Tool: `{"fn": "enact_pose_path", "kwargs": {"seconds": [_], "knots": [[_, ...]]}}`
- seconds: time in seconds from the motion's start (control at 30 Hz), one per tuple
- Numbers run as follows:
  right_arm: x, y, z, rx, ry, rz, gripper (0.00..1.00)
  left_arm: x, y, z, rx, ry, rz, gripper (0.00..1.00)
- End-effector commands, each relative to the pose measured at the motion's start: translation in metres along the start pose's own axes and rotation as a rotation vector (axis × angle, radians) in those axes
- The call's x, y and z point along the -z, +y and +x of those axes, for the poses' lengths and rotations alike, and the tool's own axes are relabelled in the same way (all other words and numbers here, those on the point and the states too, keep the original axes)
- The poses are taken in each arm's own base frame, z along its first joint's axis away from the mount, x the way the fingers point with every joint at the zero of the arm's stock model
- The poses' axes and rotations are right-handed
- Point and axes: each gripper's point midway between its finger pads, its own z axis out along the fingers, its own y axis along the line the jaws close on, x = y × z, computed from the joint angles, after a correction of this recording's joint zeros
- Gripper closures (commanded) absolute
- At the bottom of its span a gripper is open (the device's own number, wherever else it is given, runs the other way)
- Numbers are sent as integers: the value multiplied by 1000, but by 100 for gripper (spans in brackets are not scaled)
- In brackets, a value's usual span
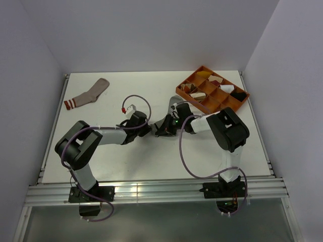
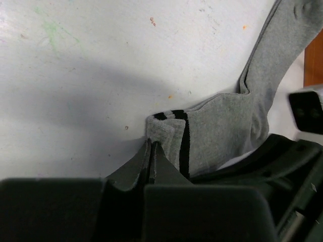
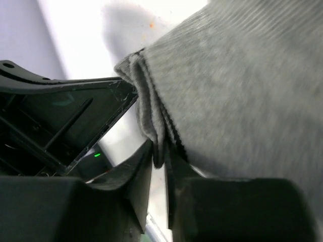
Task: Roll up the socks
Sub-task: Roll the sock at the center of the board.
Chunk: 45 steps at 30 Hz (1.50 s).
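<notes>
The grey sock (image 1: 169, 108) with dark cuff stripes lies mid-table, its toe toward the orange tray. In the left wrist view the grey sock (image 2: 222, 131) has its cuff folded over. My left gripper (image 1: 147, 126) (image 2: 151, 143) is shut, tips against that folded cuff's corner; whether fabric is pinched does not show. My right gripper (image 1: 162, 128) (image 3: 164, 151) faces it closely, jaws barely apart with a fold of the grey sock (image 3: 242, 91) between the tips. The pinkish-tan sock (image 1: 88, 94) with red and white cuff stripes lies flat at the far left, away from both grippers.
An orange divided tray (image 1: 203, 67) holding small cloth bundles stands at the back right; its edge (image 2: 314, 60) shows beside the sock's toe. White walls enclose the table on three sides. A loose cable (image 1: 136, 98) loops above the left wrist.
</notes>
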Motion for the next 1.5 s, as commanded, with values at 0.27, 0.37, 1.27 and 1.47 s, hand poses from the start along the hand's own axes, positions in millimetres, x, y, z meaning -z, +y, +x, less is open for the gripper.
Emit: {"fn": "enact_pose_path", "kwargs": {"seconds": [0.27,0.37,1.27,1.47], "knots": [[35,34,-30,457,-311,221,58,1,42,11,-65,27,-182,100],[32,35,-26,572,-336,299,56,2,40,12,-70,27,-178,100],[-2,30,-3,873,-349,486,55,3,34,11,-68,31,-166,100],[-9,33,6,887,-336,460,55,3,33,10,-65,28,-163,100]]}}
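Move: The grey sock's rolled cuff has its near corner loosely between the right fingertips, its middle some 3 cm forward and 1 cm to the left of that hand, level with it. The foot of the grey sock lies about 17 cm ahead and 8 cm right of the hand, the wooden box about 23 cm ahead and 26 cm right. From the left hand, shut on the far corner, the cuff's middle is about 2 cm back and 1 cm right. The cuff's near corner comes free as the right fingers go on opening to nearly half; that hand lifts about 5 cm, then sinks back to the same corner, ending 1 cm above its start. On the way the wrist turns by some 60 degrees, swinging the fingers from pointing left to forward-left and down, astride the roll's near end. The left hand keeps its pinch on the far corner, barely moving. ##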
